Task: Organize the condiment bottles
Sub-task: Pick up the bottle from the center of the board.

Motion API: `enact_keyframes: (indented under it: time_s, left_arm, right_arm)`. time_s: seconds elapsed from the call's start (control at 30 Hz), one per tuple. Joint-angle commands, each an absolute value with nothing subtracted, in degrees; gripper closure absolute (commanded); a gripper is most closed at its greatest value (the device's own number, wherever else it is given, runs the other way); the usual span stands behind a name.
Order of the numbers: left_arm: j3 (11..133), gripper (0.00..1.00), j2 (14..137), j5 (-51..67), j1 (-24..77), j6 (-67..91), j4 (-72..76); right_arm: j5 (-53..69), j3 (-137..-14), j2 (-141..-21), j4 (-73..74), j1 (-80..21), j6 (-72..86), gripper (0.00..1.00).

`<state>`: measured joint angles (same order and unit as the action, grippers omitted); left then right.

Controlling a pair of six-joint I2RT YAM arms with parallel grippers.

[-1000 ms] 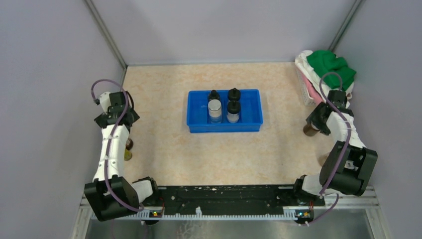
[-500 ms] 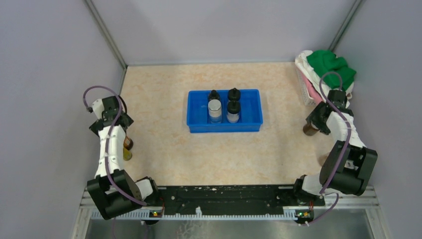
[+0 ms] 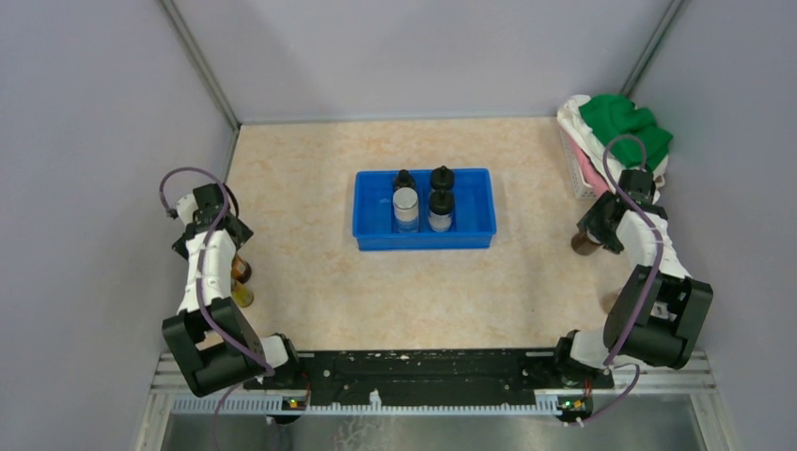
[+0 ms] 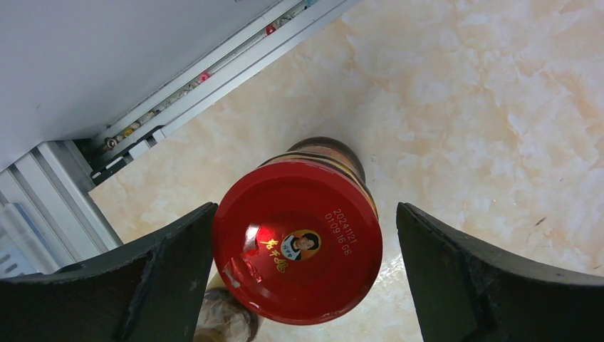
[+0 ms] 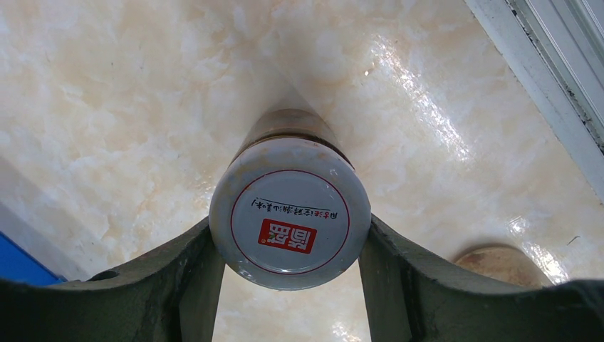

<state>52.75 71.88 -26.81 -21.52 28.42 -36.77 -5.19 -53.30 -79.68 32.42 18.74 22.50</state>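
A jar with a red cap (image 4: pixel 299 242) stands on the table between the wide-apart fingers of my left gripper (image 4: pixel 305 217), which is open; the left finger (image 4: pixel 171 271) is right beside the cap and the right finger stands clear of it. From above, this jar (image 3: pixel 242 271) shows at the table's left edge, beside my left arm. My right gripper (image 5: pixel 288 239) is shut on a jar with a silver-white cap (image 5: pixel 290 206), both fingers pressed to the cap's sides; that brown jar (image 3: pixel 585 246) stands at the right edge. Several black-capped bottles stand in the blue tray (image 3: pixel 470 230).
A yellowish jar (image 3: pixel 243 297) stands just nearer than the red-capped one, and a brown-lidded jar (image 5: pixel 498 263) stands close by the right gripper. Green and white cloths (image 3: pixel 616 132) are piled at the back right. Grey walls close both sides.
My left wrist has come down and a little nearer, over the jars at the left edge. The right arm and its jar have not moved.
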Motion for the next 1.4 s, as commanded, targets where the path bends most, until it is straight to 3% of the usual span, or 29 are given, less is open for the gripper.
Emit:
enact_keyframes:
  time_s: [0.0,0.53,0.87,0.97,1.07,1.37]
  left_arm:
    - [53.7,0.01,72.8,-25.4,-22.3,29.4,-35.3]
    - [56.0,0.03,75.4,-25.3,-22.7,29.4,-34.5]
    - [55.7,0.46,75.5,-21.9,-23.4,28.1,-33.1]
    - [55.5,0.67,75.5,-20.5,-23.4,27.5,-32.5]
    - [55.7,0.98,76.4,-17.7,-23.5,26.7,-31.7]
    - [60.2,1.00,84.3,-0.8,-23.3,25.3,-30.7]
  right_arm:
    - [-1.9,-52.7,-81.1,31.3,17.8,22.9,1.00]
    - [-2.1,-52.4,-81.1,30.9,17.8,22.8,1.00]
    - [-2.1,-52.3,-81.2,30.8,17.8,22.7,1.00]
    - [-2.0,-52.3,-81.1,30.9,17.8,22.6,1.00]
    - [-1.9,-52.2,-80.8,30.6,17.8,22.6,1.00]
    - [-1.1,-51.2,-81.1,29.3,17.0,23.3,1.00]
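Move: The red-lidded bottle stands upright between the left hand's open fingers, its middle about 1 cm ahead of that hand, level with it sideways and some 6 cm below. A yellow-green bottle stands close behind, about 5 cm back and 1 cm right of the hand, equally low. The blue tray's centre is roughly 16 cm ahead and 47 cm right. From the right hand, the red-lidded bottle lies about 90 cm left and 7 cm back, some 3 cm lower. Around the red-lidded bottle's top the left hand sinks about 1.5 cm, then closes partway until the fingers pinch it at the lid and neck. Keeping that grip, the hand carries the bottle forward with growing speed, ending about 5 cm ahead of its start and a little to the right, turning some 10 degrees clockwise and tilting the fingers steeper downward, with no real rise. ##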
